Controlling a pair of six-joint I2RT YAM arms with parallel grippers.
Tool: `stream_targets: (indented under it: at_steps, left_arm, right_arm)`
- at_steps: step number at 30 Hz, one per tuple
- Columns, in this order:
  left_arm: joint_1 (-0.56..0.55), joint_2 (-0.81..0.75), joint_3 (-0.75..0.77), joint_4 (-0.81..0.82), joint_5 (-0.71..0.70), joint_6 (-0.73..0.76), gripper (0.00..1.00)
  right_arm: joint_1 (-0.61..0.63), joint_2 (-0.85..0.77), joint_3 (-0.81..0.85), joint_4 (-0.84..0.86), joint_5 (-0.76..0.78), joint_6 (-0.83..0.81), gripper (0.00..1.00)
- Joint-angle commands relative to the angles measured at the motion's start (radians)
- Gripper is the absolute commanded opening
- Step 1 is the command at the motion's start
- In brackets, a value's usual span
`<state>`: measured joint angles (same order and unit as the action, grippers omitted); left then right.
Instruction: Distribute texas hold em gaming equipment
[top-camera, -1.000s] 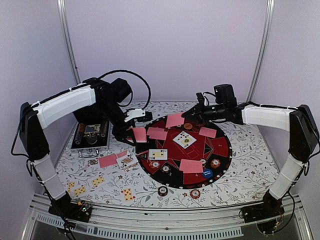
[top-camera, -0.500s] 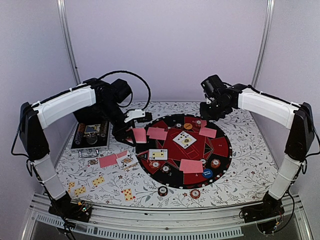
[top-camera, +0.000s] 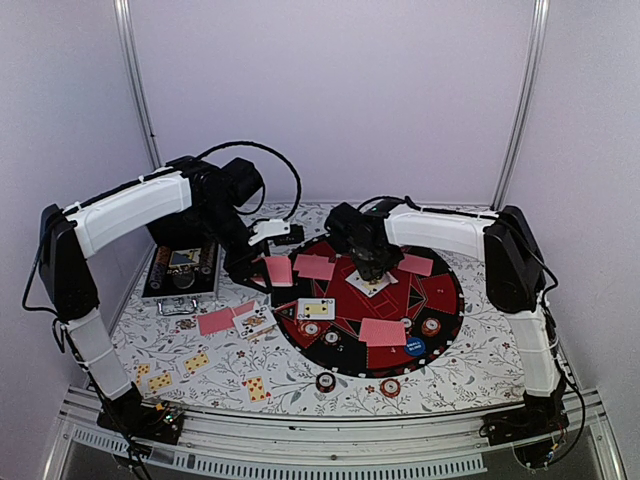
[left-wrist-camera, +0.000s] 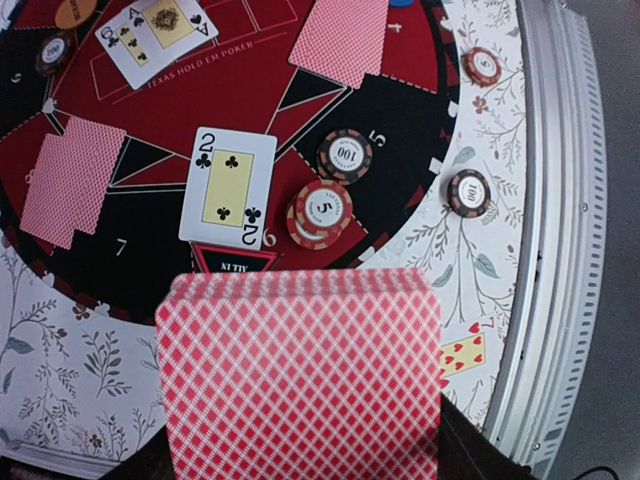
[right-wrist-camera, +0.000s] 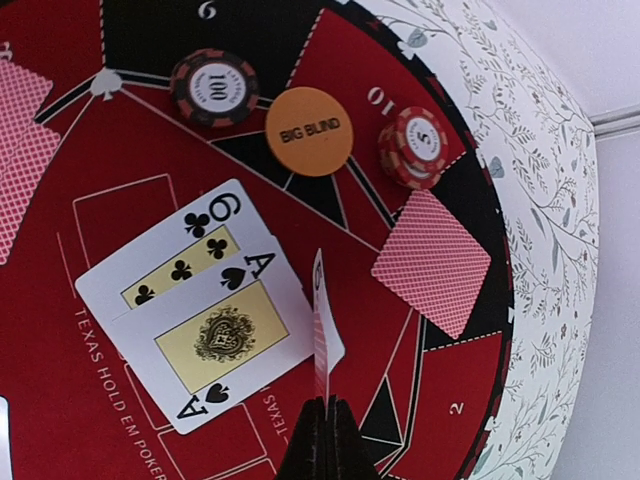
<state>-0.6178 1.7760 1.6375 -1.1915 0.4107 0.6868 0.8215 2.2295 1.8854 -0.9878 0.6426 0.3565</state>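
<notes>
My left gripper (top-camera: 262, 262) (left-wrist-camera: 300, 462) is shut on a deck of red-backed playing cards (left-wrist-camera: 300, 375), held over the left rim of the round mat (top-camera: 445, 300). Low over the mat's middle, my right gripper (top-camera: 370, 262) (right-wrist-camera: 328, 412) is shut on a single card (right-wrist-camera: 320, 320), seen edge-on beside the ace of spades (right-wrist-camera: 225, 335) and a clubs card (right-wrist-camera: 170, 265). The orange big blind disc (right-wrist-camera: 310, 130), a 100 chip (right-wrist-camera: 213, 85) and a stack of 5 chips (right-wrist-camera: 413, 145) lie beyond. A two of clubs (left-wrist-camera: 228, 188) lies next to chips (left-wrist-camera: 320, 210).
Face-down cards (top-camera: 383, 331) and a blue disc (top-camera: 415, 348) lie on the mat. The silver case (top-camera: 185, 270) stands at the left. Face-up cards (top-camera: 197, 362) and two chips (top-camera: 326, 381) lie on the floral cloth near the front rail (top-camera: 330, 430).
My right arm has swung from the back right to the mat's middle and come down low, still holding its card. The left arm and its deck have not moved.
</notes>
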Motion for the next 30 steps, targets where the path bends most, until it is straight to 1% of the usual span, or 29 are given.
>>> stream_targets:
  at_steps: [1,6,11,19,20,23,25,30]
  left_arm:
    - [0.010,-0.009,0.016,-0.005,0.014,0.002,0.23]
    - [0.010,-0.005,0.019,-0.005,0.013,0.004,0.23]
    - [0.010,-0.002,0.025,-0.005,0.014,0.003,0.23]
    - [0.010,-0.011,0.016,-0.008,0.013,0.003,0.23]
    - [0.010,-0.012,0.016,-0.007,0.013,0.002,0.23]
    - [0.010,-0.011,0.018,-0.005,0.013,0.002,0.23]
    - [0.010,-0.012,0.016,-0.005,0.014,0.002,0.23]
    - [0.010,-0.010,0.017,-0.005,0.014,0.002,0.23]
  right_arm:
    - [0.023,0.039,0.041,-0.006,-0.004,-0.028,0.00]
    - [0.029,0.090,0.056,0.003,-0.088,-0.023,0.00]
    - [0.028,0.114,0.052,0.058,-0.221,-0.015,0.01]
    - [0.023,0.120,0.052,0.091,-0.302,-0.006,0.10]
    - [0.023,0.118,0.052,0.097,-0.308,-0.005,0.11]
    - [0.021,0.111,0.053,0.096,-0.314,-0.004,0.21]
    - [0.015,0.108,0.051,0.090,-0.327,0.000,0.24]
    - [-0.010,0.079,0.002,0.123,-0.391,0.017,0.29]
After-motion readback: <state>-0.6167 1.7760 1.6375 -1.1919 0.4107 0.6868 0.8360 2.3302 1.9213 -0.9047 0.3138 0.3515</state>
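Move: The right hand holds one card edge-on; the face-up ace, lying over the six of clubs, is some 3 cm ahead of it, 2 cm left and 7 cm below. At that table level, the two of clubs lies about 15 cm left and 4 cm back, the big blind disc 13 cm ahead and 1 cm left, and the right card pair 9 cm ahead and 9 cm right. For the left hand the ace is roughly 13 cm ahead, 25 cm right and 15 cm below. The right hand carries its pinched card down and left by about 6 cm each way, drawing back some 2 cm, while the wrist tilts roughly 20 degrees so the fingers point more nearly straight down, bringing the card onto the near part of the ace. Most of the sinking done, the fingers open from shut to about a quarter and let go of the card, the hand still easing a last 2 cm left as they part; the left hand keeps still, holding the deck. ##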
